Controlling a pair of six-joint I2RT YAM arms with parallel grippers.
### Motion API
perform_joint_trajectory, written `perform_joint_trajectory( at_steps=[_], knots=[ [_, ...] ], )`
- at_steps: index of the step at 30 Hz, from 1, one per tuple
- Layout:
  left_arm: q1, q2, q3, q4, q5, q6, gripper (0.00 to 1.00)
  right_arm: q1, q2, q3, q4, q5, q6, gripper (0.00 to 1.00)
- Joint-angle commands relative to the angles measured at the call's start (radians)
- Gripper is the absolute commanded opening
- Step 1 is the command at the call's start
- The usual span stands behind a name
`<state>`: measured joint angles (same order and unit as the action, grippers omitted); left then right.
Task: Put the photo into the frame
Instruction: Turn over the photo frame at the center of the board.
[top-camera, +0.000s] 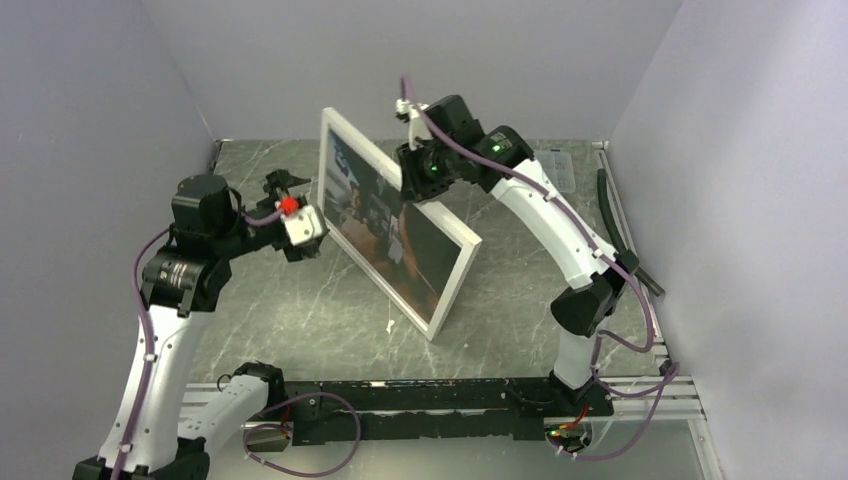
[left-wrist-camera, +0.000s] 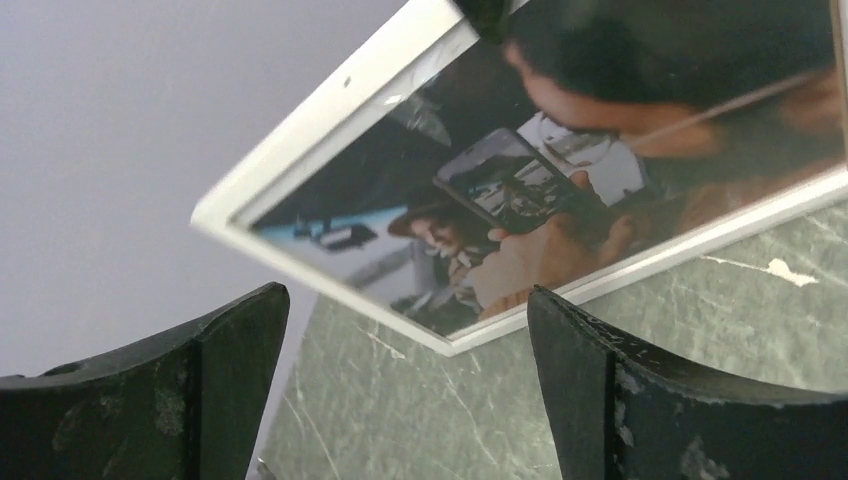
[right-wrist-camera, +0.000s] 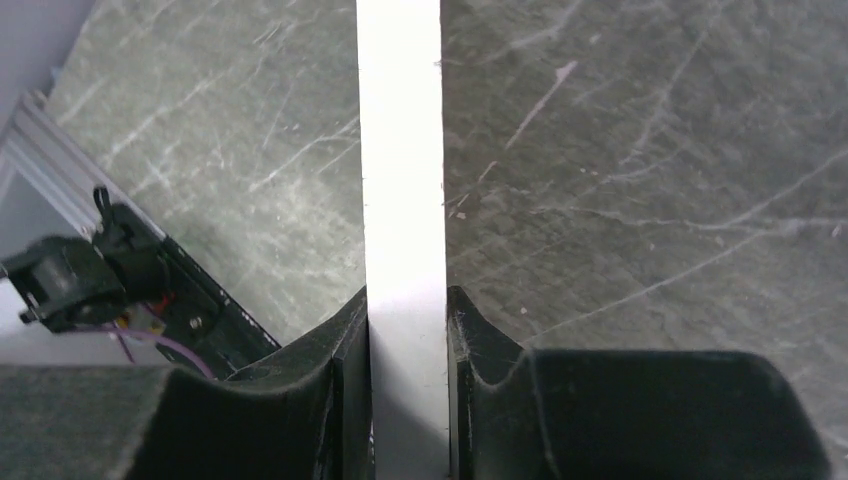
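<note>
The frame (top-camera: 457, 285), white-railed, stands up on edge and slanted across the middle of the table, with the photo (top-camera: 385, 225) showing through its pane, dark with orange and skin tones. My right gripper (top-camera: 412, 185) comes down on the frame's upper rail and is shut on it; in the right wrist view the white rail (right-wrist-camera: 400, 150) fills the gap between the fingers of the right gripper (right-wrist-camera: 408, 380). My left gripper (top-camera: 312, 228) is open beside the frame's left end, not touching it. From the left wrist, the frame (left-wrist-camera: 330, 105) and photo (left-wrist-camera: 520, 200) lie beyond the left gripper (left-wrist-camera: 410, 400).
A clear plastic box (top-camera: 555, 170) lies at the back right, behind the right arm. A black tube (top-camera: 615, 215) runs along the right wall. A small white scrap (top-camera: 388, 325) lies on the green marble tabletop (top-camera: 270, 310). Grey walls enclose three sides.
</note>
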<state>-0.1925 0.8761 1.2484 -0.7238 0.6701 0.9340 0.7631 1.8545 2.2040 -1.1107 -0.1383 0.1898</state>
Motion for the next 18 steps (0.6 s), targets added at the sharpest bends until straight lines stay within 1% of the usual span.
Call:
perform_joint_trajectory(
  at_steps=[1,6,8,12,18],
  knots=[
    [0.045,0.094,0.104,-0.055,-0.046,-0.208,0.94,-0.100,-0.061,-0.163,0.119,-0.128,0.115,0.17],
    [0.203,0.193,0.154,-0.104,0.076,-0.315,0.94,-0.207,-0.117,-0.342,0.222,-0.195,0.151,0.17],
    [0.262,0.245,0.186,-0.167,0.111,-0.326,0.93,-0.236,-0.136,-0.395,0.249,-0.203,0.158,0.17],
    [0.298,0.316,0.226,-0.273,0.105,-0.285,0.94,-0.278,-0.187,-0.533,0.323,-0.212,0.168,0.18],
    [0.311,0.329,0.130,-0.268,0.040,-0.272,0.94,-0.336,-0.289,-0.825,0.532,-0.236,0.241,0.18]
  ],
)
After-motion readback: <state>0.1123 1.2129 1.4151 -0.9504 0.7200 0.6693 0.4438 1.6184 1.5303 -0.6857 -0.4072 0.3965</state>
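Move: The right fingers already hold the photo frame's raised long edge; the middle of the board, where it is being laid, is about 30 cm below, level fore-and-aft and some 5 cm to their right. The frame's own middle hangs about 12 cm below them, 4 cm back and 3 cm left; the clear tray lies 24 cm ahead, 30 cm right and 29 cm down. From the left hand the frame's middle is roughly 17 cm right, 2 cm ahead and 16 cm lower. Keeping its pinch on the frame's long edge, the right hand swings that edge to the right and down towards the board, about 8 cm each way, reaching a little forward at first and turning some 15 degrees clockwise. The empty left hand, already wide open, backs off leftward while going forward and then sinking, some 6 or 7 cm each way, as its fingers tip well down. ##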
